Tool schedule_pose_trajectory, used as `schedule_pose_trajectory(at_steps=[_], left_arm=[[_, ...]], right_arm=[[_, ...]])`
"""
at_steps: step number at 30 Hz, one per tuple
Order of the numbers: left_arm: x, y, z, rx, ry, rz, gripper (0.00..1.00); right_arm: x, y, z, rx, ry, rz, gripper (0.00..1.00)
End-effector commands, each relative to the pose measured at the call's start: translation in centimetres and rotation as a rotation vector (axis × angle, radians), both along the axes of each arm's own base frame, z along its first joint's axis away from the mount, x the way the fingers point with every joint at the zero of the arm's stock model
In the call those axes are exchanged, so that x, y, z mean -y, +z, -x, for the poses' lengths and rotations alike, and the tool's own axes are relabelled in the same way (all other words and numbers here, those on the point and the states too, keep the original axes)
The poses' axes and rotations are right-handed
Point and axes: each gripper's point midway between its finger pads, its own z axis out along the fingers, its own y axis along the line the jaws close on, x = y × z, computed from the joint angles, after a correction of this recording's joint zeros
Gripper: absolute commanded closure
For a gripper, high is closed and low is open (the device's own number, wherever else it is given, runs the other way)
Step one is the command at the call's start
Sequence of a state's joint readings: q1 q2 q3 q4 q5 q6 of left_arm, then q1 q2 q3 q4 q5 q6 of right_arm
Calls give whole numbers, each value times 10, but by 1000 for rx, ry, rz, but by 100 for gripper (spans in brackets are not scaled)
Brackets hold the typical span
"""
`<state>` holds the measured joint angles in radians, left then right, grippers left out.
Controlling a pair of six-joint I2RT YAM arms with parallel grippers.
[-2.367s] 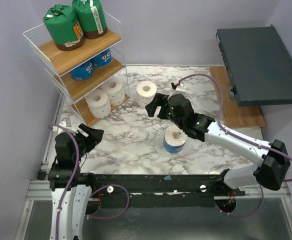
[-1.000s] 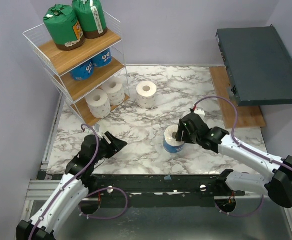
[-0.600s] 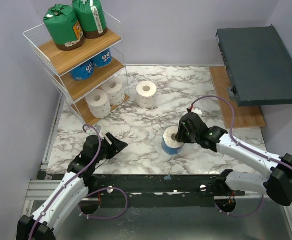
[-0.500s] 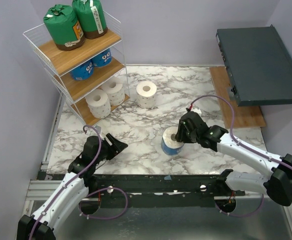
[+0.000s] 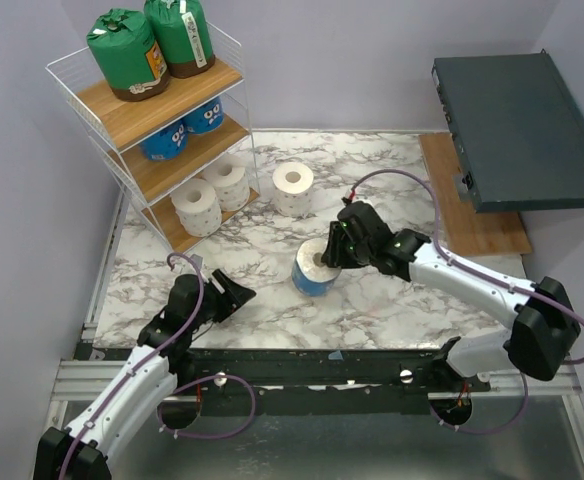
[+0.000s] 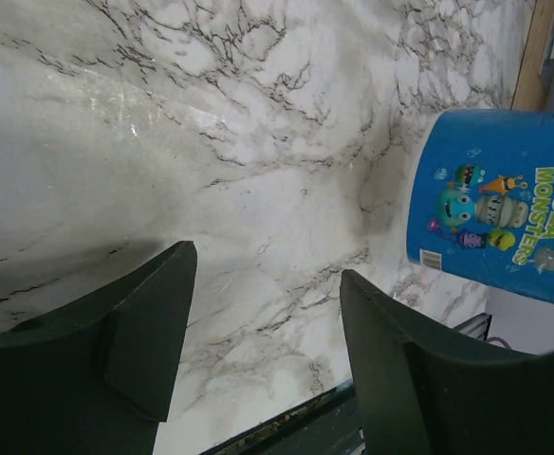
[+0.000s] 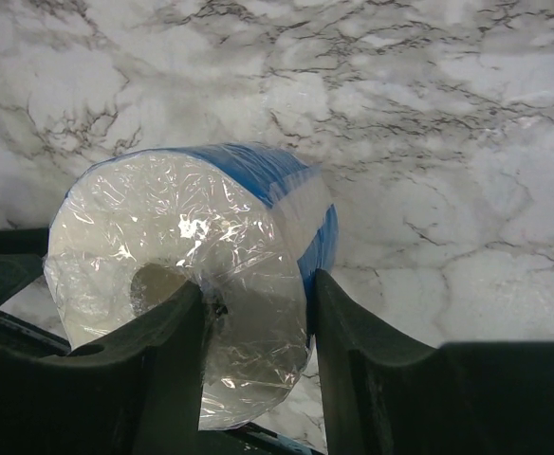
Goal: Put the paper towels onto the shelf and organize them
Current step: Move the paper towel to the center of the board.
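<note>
My right gripper (image 5: 334,250) is shut on a blue-printed wrapped paper towel roll (image 5: 313,268) at mid-table. One finger sits in the core and the other outside the wall (image 7: 163,246). The roll is tilted. My left gripper (image 5: 234,293) stands open and empty low over the near-left table, with the same roll (image 6: 505,227) ahead of it. A plain white roll (image 5: 293,188) stands near the shelf (image 5: 142,110). The shelf holds two green rolls (image 5: 127,55) on top, two blue ones (image 5: 164,142) in the middle and two white ones (image 5: 195,207) at the bottom.
A dark grey flat box (image 5: 517,130) sits at the back right over a wooden board (image 5: 472,225). The marble tabletop (image 5: 392,180) has purple walls behind and to the left. The black rail (image 5: 302,365) with the arm bases runs along the near edge.
My right gripper closed on the blue roll, then carried it left and a little away from the rail, tilting it. The left arm moved down and to the right.
</note>
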<state>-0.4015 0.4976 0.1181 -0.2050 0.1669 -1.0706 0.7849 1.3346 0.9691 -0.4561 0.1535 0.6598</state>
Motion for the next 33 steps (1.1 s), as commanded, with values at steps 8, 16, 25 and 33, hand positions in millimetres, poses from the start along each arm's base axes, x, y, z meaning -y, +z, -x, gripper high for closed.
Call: schedule_pose_trajectory(at_steps=[8, 16, 25, 33], left_arm=[[-4, -9, 5, 1, 9, -14, 36], [-8, -10, 5, -5, 24, -31, 36], [-11, -11, 4, -11, 44, -44, 36], [-16, -12, 2, -11, 70, -61, 36]], right_arm=[[-41, 3, -32, 46, 114, 45, 58], [-59, -15, -43, 34, 147, 82, 58], [-75, -25, -52, 26, 193, 101, 58], [-76, -24, -55, 23, 186, 106, 51]])
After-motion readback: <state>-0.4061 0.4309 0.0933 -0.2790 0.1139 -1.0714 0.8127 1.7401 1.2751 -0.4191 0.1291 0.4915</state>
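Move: The right hand already holds the blue-wrapped paper towel by its rim, the roll's middle about 3 cm to its left and 3 cm below. The board's center lies some 9 cm left, 5 cm ahead and 11 cm down. A white roll stands about 24 cm ahead and 10 cm left, and the shelf's lower rolls 20 cm ahead and 33 cm left. From the left hand the board's center is about 15 cm right and 5 cm ahead. Right hand, keeping its rim pinch, carries the paper towel about 7 cm left, 5 cm forward, lowering it 3 cm. ##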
